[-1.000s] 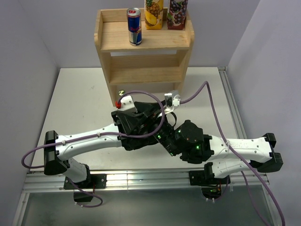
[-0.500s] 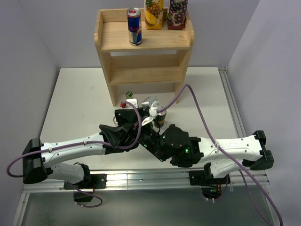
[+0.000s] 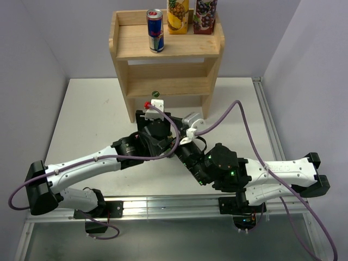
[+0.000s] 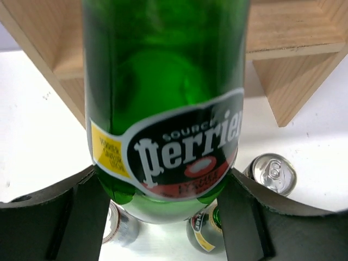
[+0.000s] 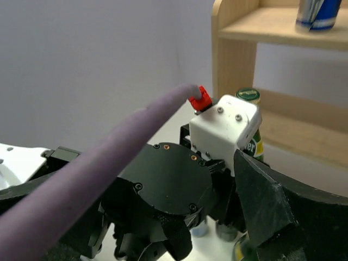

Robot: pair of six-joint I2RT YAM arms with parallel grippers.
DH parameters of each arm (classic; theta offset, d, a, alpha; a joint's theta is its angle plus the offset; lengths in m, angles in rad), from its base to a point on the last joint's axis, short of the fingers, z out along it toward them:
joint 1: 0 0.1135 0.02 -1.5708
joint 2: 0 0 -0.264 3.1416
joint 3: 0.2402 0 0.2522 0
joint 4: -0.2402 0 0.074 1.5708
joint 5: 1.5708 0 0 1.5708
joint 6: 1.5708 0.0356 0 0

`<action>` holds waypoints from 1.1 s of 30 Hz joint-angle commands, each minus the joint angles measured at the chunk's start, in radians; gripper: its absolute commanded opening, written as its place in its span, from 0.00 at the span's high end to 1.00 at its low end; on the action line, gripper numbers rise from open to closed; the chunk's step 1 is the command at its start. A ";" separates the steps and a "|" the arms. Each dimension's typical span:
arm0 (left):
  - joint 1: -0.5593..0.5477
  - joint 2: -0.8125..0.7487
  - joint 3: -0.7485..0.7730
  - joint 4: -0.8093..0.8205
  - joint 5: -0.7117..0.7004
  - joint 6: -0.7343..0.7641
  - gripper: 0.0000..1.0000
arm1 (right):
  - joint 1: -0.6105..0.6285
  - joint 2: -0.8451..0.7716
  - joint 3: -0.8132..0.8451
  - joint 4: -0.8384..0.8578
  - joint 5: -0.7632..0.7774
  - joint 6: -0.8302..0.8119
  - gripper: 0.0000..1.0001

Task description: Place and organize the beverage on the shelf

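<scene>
My left gripper (image 4: 163,190) is shut on a green Perrier bottle (image 4: 163,103), its black fingers (image 4: 89,217) pressing both sides of the lower body. The bottle stands upright and lifted, just in front of the wooden shelf (image 3: 179,48), with its cap (image 3: 156,94) level with the lower tier. On the top board stand a Red Bull can (image 3: 155,31), a pineapple juice carton (image 3: 178,15) and a grape juice carton (image 3: 205,15). My right gripper (image 5: 215,209) is open and holds nothing, close behind the left wrist (image 5: 168,185).
Under the held bottle, on the white table (image 3: 92,114), are a silver can (image 4: 270,173), another can (image 4: 117,224) and a small Perrier bottle (image 4: 204,231). Both arms cross in front of the shelf. Purple cables (image 3: 239,117) loop over them.
My left arm has carried the bottle forward toward the shelf's lower tier. The right arm swung left over the left arm, then drew back to the right, still open.
</scene>
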 commanded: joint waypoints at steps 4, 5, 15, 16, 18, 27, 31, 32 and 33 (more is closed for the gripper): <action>0.089 -0.030 0.073 0.113 0.058 0.040 1.00 | -0.004 -0.200 0.040 0.349 0.171 -0.352 0.00; 0.106 -0.028 0.073 0.116 0.067 0.043 1.00 | -0.014 -0.239 0.032 0.352 0.177 -0.352 0.00; 0.172 -0.018 0.068 0.122 0.136 0.082 1.00 | -0.314 -0.397 0.058 0.105 0.066 -0.139 0.00; 0.172 -0.016 0.069 0.122 0.138 0.083 1.00 | -0.334 -0.389 0.066 0.088 0.056 -0.128 0.00; 0.172 -0.011 0.065 0.132 0.130 0.088 1.00 | -0.362 -0.380 0.073 0.061 0.038 -0.105 0.00; 0.255 -0.031 0.080 0.152 0.191 0.119 1.00 | -0.371 -0.342 0.043 0.034 0.026 -0.058 0.00; 0.327 -0.028 0.103 0.201 0.248 0.126 1.00 | -0.380 -0.354 0.011 0.027 0.036 -0.038 0.00; 0.350 -0.025 0.111 0.202 0.258 0.125 1.00 | -0.380 -0.357 -0.002 0.022 0.038 -0.029 0.00; 0.361 -0.019 0.117 0.207 0.267 0.125 1.00 | -0.385 -0.359 -0.008 0.019 0.039 -0.025 0.00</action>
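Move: The place my left hand is carrying the green Perrier bottle to, the left end of the middle shelf, lies about 14 cm ahead and 6 cm left, the board some 4 cm lower. On the table, some 16 cm below me, the near black can is 2 cm back and 2 cm left, the silver can 6 cm back and 8 cm left. From my empty right hand that shelf place is roughly 27 cm ahead, 10 cm left and 16 cm down. Keeping the upright bottle pinched, my left hand carries it about 7 cm forward and 6 cm left towards the left end of the middle shelf, staying nearly level and pausing briefly halfway. My open right hand swings off to the right and up, away from the left wrist, some 29 cm at its farthest and turning clockwise, then eases back left and down by about a third of that. ##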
